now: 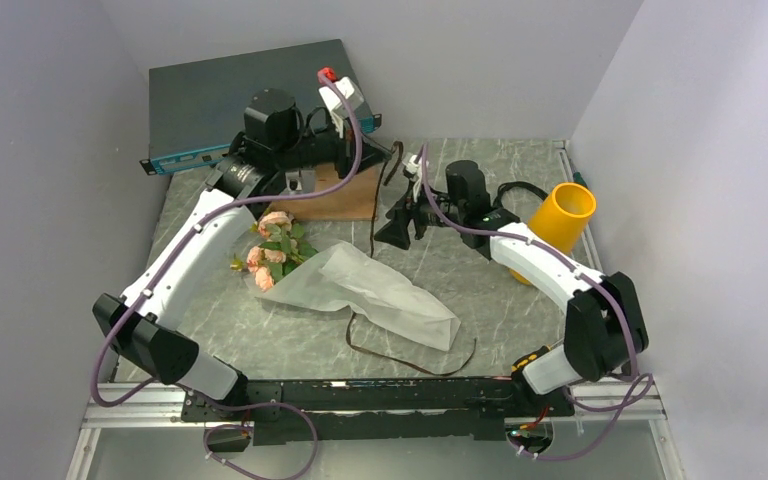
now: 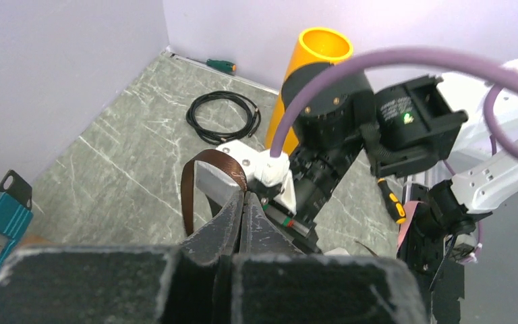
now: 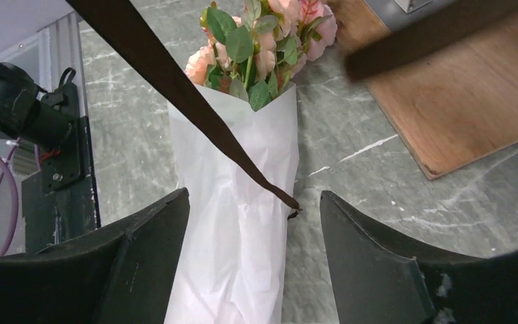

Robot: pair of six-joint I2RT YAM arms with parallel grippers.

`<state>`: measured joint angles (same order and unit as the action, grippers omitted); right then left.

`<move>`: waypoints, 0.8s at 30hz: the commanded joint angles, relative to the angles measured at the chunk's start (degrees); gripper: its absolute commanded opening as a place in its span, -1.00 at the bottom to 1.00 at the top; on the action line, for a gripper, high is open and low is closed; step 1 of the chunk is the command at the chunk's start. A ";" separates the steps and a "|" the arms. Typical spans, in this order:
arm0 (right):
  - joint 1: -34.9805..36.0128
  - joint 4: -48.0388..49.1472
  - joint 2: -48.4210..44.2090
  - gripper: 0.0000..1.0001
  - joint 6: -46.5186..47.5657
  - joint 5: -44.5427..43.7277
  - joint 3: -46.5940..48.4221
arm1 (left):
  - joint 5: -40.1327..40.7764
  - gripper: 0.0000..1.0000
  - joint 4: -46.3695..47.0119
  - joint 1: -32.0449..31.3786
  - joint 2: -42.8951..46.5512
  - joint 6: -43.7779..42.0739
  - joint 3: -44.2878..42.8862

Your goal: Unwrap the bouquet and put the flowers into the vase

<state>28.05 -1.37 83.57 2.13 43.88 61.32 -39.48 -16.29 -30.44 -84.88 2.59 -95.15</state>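
Observation:
The bouquet lies on its side mid-table, its pink and peach flowers (image 1: 273,250) (image 3: 263,37) pointing left out of the white paper (image 1: 385,290) (image 3: 233,223). A thin brown ribbon (image 1: 371,215) (image 3: 168,81) hangs loose from my left gripper (image 1: 393,158) (image 2: 243,196), which is raised at the back and shut on the ribbon's upper part (image 2: 189,192). The ribbon trails down under the paper and along the table toward the front. My right gripper (image 1: 393,232) (image 3: 253,206) hovers open above the paper, with the hanging ribbon between its fingers. The yellow-orange vase (image 1: 563,215) (image 2: 310,74) stands at the back right.
A wooden board (image 1: 345,195) (image 3: 458,101) lies behind the bouquet, under the left arm. A dark grey box (image 1: 225,95) sits at the back left. A coiled black cable (image 2: 224,115), a green screwdriver (image 2: 220,65) and a yellow-black screwdriver (image 2: 391,202) lie near the vase.

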 commanded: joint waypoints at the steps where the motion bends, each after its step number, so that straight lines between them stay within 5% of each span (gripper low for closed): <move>1: 1.22 11.47 2.16 0.40 -2.04 -0.56 -0.75 | -3.34 -1.00 3.75 2.00 -0.94 5.97 -3.75; 11: 1.55 17.88 9.79 -0.04 -4.75 -1.42 1.00 | -4.88 -1.00 4.35 4.54 -3.54 9.20 -7.12; 17: 0.94 17.67 10.03 -1.00 -4.50 -0.71 2.29 | -3.74 -1.00 2.79 5.28 -3.86 8.87 -7.17; 24: -2.33 15.27 5.84 -1.00 -12.74 -1.83 6.70 | -4.14 -1.00 0.03 6.44 1.14 1.50 1.85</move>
<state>27.97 12.10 93.91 -5.61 42.44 62.24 -42.70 -14.59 -24.49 -88.27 9.23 -98.78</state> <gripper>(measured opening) 0.007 0.008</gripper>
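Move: The brown ribbon, gripped at its upper part by the left fingers, hangs to the near edge of the white wrap. The stretch to pinch lies about 3 cm ahead of the right hand, 3 cm to its left and 5 cm lower, and some 24 cm below the left hand, 3 cm to its left, level fore-and-aft. From the right hand the wrap's middle is about 6 cm back, 5 cm left and 20 cm down; the blossoms are 4 cm ahead, 24 cm left and 18 cm down. Bring the half-open right gripper down about 5 cm while easing it forward and to the left onto the hanging ribbon, shut its fingers to pinch the ribbon, then start lifting by some 2 cm. Keep the left fingers closed on the ribbon above and drift that hand about 3 cm forward, slightly left, with a small rise that sinks back partly at the end. ##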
